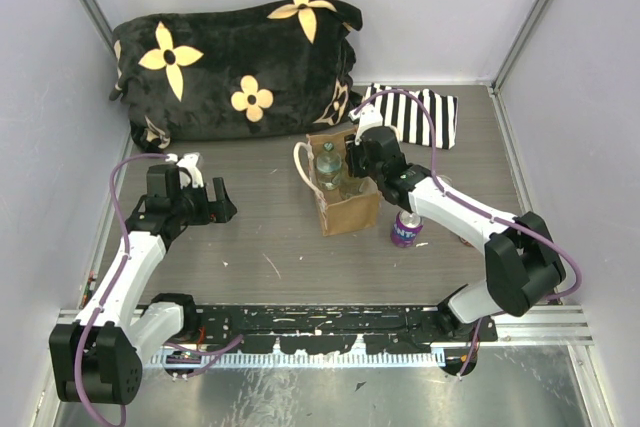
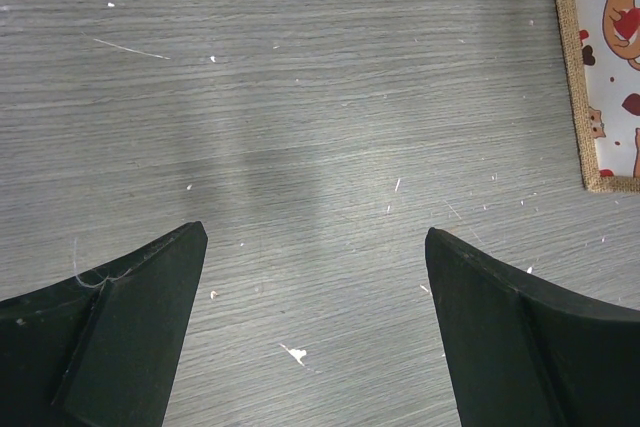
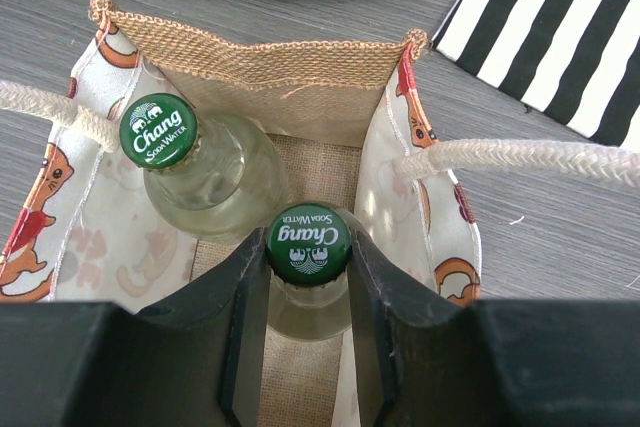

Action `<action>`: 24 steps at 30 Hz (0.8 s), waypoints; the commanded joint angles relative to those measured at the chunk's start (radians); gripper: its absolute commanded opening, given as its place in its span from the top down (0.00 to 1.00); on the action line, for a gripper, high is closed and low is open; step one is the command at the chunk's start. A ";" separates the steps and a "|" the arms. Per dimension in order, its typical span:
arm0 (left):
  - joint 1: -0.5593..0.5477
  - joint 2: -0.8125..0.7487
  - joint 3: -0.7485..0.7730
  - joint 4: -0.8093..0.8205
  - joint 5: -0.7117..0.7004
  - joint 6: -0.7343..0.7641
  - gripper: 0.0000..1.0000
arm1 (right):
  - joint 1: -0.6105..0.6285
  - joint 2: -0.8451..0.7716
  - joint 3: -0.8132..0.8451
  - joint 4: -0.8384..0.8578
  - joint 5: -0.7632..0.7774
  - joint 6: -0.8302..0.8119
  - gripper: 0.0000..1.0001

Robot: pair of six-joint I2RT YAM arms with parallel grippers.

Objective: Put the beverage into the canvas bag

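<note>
The canvas bag stands open at mid-table, burlap outside with cartoon-print side panels. My right gripper is shut on the neck of a clear glass beverage bottle with a green Chang cap. The bottle hangs upright inside the bag's mouth. A second identical bottle stands in the bag's far left corner. From above, the right gripper sits over the bag's right side. My left gripper is open and empty above bare table, left of the bag.
A purple can stands just right of the bag under my right arm. A black-and-white striped cloth lies behind it, and a black flowered cushion fills the back left. The bag's cream rope handles hang out on both sides.
</note>
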 commanded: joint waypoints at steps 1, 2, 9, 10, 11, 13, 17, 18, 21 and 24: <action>0.005 -0.015 0.004 0.021 0.015 -0.008 0.02 | 0.004 -0.006 0.033 0.056 -0.011 0.013 0.78; 0.005 -0.015 0.003 0.021 0.015 -0.008 0.02 | 0.004 -0.013 0.032 0.061 -0.005 0.012 0.67; 0.004 -0.021 0.002 0.021 0.015 -0.007 0.02 | 0.004 -0.042 0.043 0.083 0.011 -0.006 0.37; 0.005 -0.021 0.001 0.021 0.016 -0.008 0.02 | 0.005 -0.046 0.048 0.083 0.012 -0.010 0.35; 0.005 -0.021 0.001 0.020 0.016 -0.007 0.02 | 0.004 -0.048 0.052 0.082 0.029 -0.011 0.34; 0.004 -0.019 0.001 0.021 0.017 -0.008 0.02 | 0.005 -0.054 0.059 0.081 0.054 -0.015 0.33; 0.005 -0.018 0.002 0.021 0.018 -0.008 0.02 | 0.005 -0.070 0.075 0.085 0.068 -0.011 0.32; 0.005 -0.017 0.002 0.021 0.018 -0.007 0.02 | 0.005 -0.076 0.081 0.089 0.071 -0.009 0.32; 0.005 -0.018 0.003 0.020 0.020 -0.007 0.02 | 0.005 -0.091 0.104 0.101 0.077 0.000 0.32; 0.005 -0.017 0.002 0.021 0.022 -0.008 0.02 | 0.004 -0.091 0.156 0.108 0.084 0.000 0.29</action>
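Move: My right fingers still grip the second bottle by its green cap, down in the canvas bag; that bottle's middle is right under my fingers, about 8 cm down. The first bottle stands about 3 cm farther out and 5 cm to the left. The bag's centre is some 2 cm back and 2 cm left; the purple can sits about 10 cm back and 11 cm right. From my left hand the held bottle is some 8 cm ahead and 25 cm right. I let go of the bottle's cap by spreading my right fingers from under half open to about two-thirds. Barely moving at first, I then lift the hand straight up with growing speed, about 5 cm with a slight forward drift, clear of the cap and away from the bag, tipping the fingertips up a few degrees. ##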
